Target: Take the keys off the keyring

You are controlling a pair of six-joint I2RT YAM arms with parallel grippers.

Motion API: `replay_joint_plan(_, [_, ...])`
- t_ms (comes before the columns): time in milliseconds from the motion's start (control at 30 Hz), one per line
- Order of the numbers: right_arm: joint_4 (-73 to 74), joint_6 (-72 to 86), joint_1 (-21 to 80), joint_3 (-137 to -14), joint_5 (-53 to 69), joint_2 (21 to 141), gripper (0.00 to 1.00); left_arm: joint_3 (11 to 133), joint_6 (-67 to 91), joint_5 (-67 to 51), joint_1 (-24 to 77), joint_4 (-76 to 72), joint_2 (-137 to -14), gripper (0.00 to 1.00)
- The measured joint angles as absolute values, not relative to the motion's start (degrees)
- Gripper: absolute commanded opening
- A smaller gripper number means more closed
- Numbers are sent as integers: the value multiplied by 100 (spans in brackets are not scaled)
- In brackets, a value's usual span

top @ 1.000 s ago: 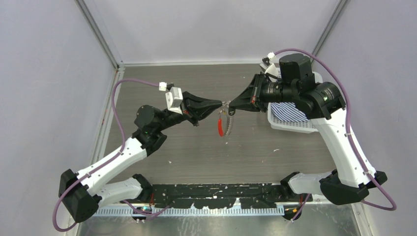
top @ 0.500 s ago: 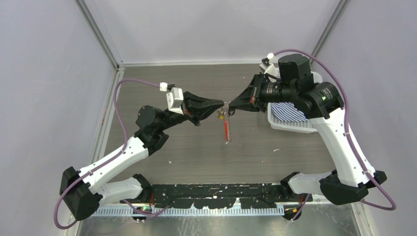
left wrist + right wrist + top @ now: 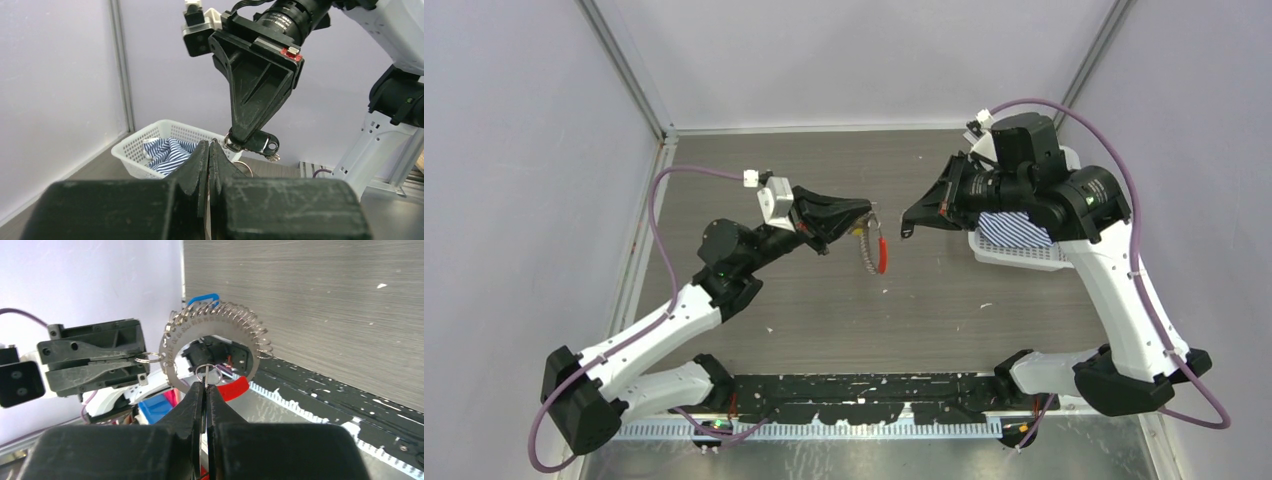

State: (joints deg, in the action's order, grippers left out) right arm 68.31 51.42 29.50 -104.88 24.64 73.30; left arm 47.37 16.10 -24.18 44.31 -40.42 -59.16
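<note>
My left gripper (image 3: 870, 211) is shut on the top of the keyring (image 3: 872, 250), a silvery coiled loop with a short red section that hangs free above the table. In the right wrist view the keyring (image 3: 212, 327) hangs from the left gripper (image 3: 143, 360) by a small ring. My right gripper (image 3: 906, 228) is a short gap to the right, apart from the loop. It is shut on the black-headed key (image 3: 262, 142), which has a small split ring (image 3: 207, 372) at its tips. Other keys do not show clearly.
A white mesh basket (image 3: 1024, 258) with a blue-and-white striped cloth (image 3: 162, 151) stands at the right under the right arm. Grey walls close in the back and both sides. The arm bases and a black rail run along the near edge.
My right gripper has pulled back to the right with the black-headed key, away from my left gripper. The two no longer meet. The keyring has swung and now hangs from my left gripper alone.
</note>
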Motion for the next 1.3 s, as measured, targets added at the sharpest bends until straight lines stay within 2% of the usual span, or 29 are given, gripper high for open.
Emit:
replay_joint_plan(233, [6851, 4777, 2950, -10103, 1750, 7275, 1, 4624, 1610, -2023, 4431, -3603, -5787, 0])
replay_joint_plan(600, [5238, 4239, 2950, -7804, 187, 7290, 1, 4534, 1678, -1308, 4431, -2788, -5778, 0])
replay_joint_plan(1000, [2838, 3835, 2950, -6694, -360, 9089, 1, 4176, 1785, -849, 4431, -2086, -5778, 0])
replay_joint_plan(1300, [1997, 3610, 2936, -6648, -399, 9922, 1, 4066, 1804, -657, 4431, -1894, -5778, 0])
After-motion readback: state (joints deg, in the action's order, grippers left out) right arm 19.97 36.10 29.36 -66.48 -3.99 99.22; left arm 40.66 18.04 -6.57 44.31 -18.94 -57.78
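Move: From the right hand, which already holds the freed black key, the patch of table it heads for lies about 17 cm ahead, practically in line sideways, and roughly 38 cm below. The keyring hangs from the left fingers about 6 cm to the right hand's left, some 3 cm lower; the white basket stands about 30 cm right, 28 cm ahead and 35 cm below. From the left hand that patch is 17 cm ahead, 7 cm right and 41 cm down. Carrying the black key down and away from the keyring, the right hand sinks some 32 cm while reaching about 17 cm forward towards the bare table, its fingers tipping steeper downward and keeping their grip. Meanwhile the left hand keeps its pinch on the keyring, lowers it about 13 cm and eases 5 cm forward, its fingers levelling out and swinging forward. ##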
